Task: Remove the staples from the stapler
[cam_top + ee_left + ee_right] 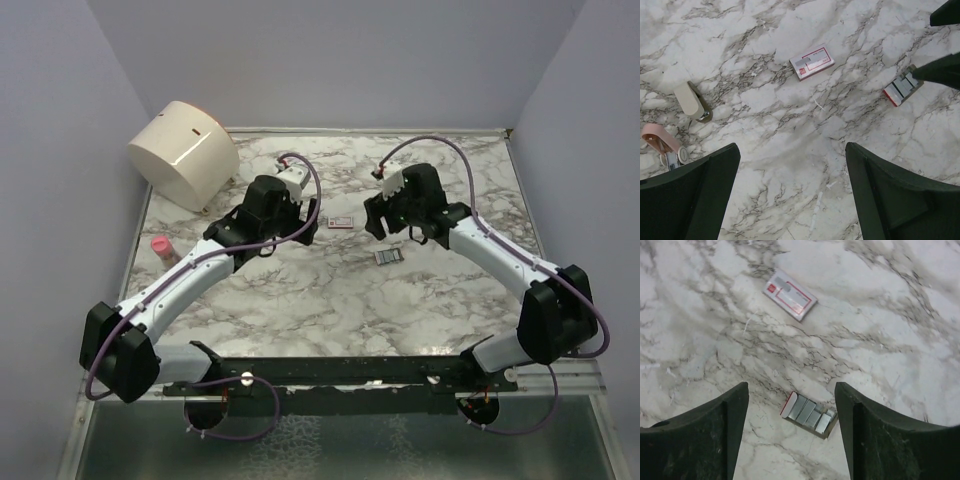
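The pink stapler lies on the marble at the lower left of the left wrist view, with a metal part at its near end. It also shows in the top view by the table's left edge. Grey staples lie as several strips in a small open tray, which also shows in the top view. My right gripper hovers open above the tray and holds nothing. My left gripper is open over bare marble, right of the stapler. Both show in the top view: left, right.
A flat pink-and-white staple box lies between the grippers. A small cream piece lies near the stapler. A big cream drum stands at the back left. Walls close in the table on three sides.
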Motion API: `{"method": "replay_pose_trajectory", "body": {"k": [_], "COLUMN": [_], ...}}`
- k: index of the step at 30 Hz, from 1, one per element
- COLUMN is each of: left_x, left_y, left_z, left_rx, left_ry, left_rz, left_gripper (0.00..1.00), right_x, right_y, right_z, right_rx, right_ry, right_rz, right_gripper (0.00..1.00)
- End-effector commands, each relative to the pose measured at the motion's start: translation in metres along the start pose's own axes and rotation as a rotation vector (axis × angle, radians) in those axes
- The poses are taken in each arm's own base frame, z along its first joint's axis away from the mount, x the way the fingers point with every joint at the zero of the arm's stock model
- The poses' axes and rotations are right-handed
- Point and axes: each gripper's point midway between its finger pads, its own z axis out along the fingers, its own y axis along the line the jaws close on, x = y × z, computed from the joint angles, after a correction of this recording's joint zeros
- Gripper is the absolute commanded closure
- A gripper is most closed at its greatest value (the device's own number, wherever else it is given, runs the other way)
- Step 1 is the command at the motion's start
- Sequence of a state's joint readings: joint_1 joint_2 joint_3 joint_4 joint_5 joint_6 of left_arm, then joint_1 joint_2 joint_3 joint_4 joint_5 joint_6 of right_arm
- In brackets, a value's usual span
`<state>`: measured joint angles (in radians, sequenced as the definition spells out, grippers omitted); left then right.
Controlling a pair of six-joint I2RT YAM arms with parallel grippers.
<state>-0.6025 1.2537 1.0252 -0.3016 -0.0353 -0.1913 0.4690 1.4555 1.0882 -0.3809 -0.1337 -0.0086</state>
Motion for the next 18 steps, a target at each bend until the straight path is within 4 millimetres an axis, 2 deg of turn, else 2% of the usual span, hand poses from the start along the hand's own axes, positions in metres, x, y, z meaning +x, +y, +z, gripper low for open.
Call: {"method": "replay_pose_trajectory", "body": {"k": [1,2,4,6,11,13,15,18], "left_x": [0.009,0.012,0.017,0.019,0.022,0.018,0.017,0.002], "left_y": [-0.002,-0.001,-0.003,-0.008,-0.023,-0.026,-0.026,-0.02], "left_z": [0.017,0.021,0.028,0.036,0.061,0.076,0.089,0.095], "left_rx": [0.067,0.077,0.1,0.129,0.195,0.205,0.216,0.216], "left_ry": [0.031,0.047,0.075,0.108,0.194,0.219,0.246,0.192], "left_rz": [-0.053,-0.07,-0.1,-0.131,-0.23,-0.277,-0.327,-0.38], "left_gripper": [0.1,0.1,0.1,0.09,0.09,0.1,0.12,0.12], "right_x": [-0.004,-0.001,0.008,0.004,0.022,0.014,-0.003,-0.034], "right_y": [0.044,0.053,0.057,0.051,0.033,0.015,0.007,-0.006], "right_z": [0.009,0.006,0.0,-0.001,0.009,0.014,0.023,0.053], "right_rx": [-0.328,-0.389,-0.419,-0.399,-0.43,-0.401,-0.404,-0.362], "right_ry": [-0.179,-0.228,-0.282,-0.314,-0.214,-0.262,-0.299,-0.247], "right_rz": [-0.468,-0.589,-0.763,-0.795,-0.83,-0.755,-0.62,-0.245], "right_gripper": [0.29,0.26,0.15,0.07,0.08,0.08,0.09,0.14]}}
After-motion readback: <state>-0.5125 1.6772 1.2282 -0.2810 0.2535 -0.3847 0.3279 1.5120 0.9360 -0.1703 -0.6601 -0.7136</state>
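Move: Ahead of the left hand by about 7 cm, 5 cm to its right and some 20 cm below lies the white-and-red staple box. The small tray of grey staples is level with this hand, 14 cm right; the beige stapler is 9 cm ahead and 9 cm left. From the right hand the box is about 4 cm ahead, 5 cm left and 13 cm down, the tray 3 cm back and 4 cm right. Sinking about 7 cm while travelling some 5 cm right and nearly as far forward, the left hand comes down towards the staple box, fingers still wide and tipping about 20 degrees further down. The right hand swings back-left and down, then forward again, ending some 3 cm lower, turned about 40 degrees counter-clockwise so its widening fingers face the box. Neither touches anything. ##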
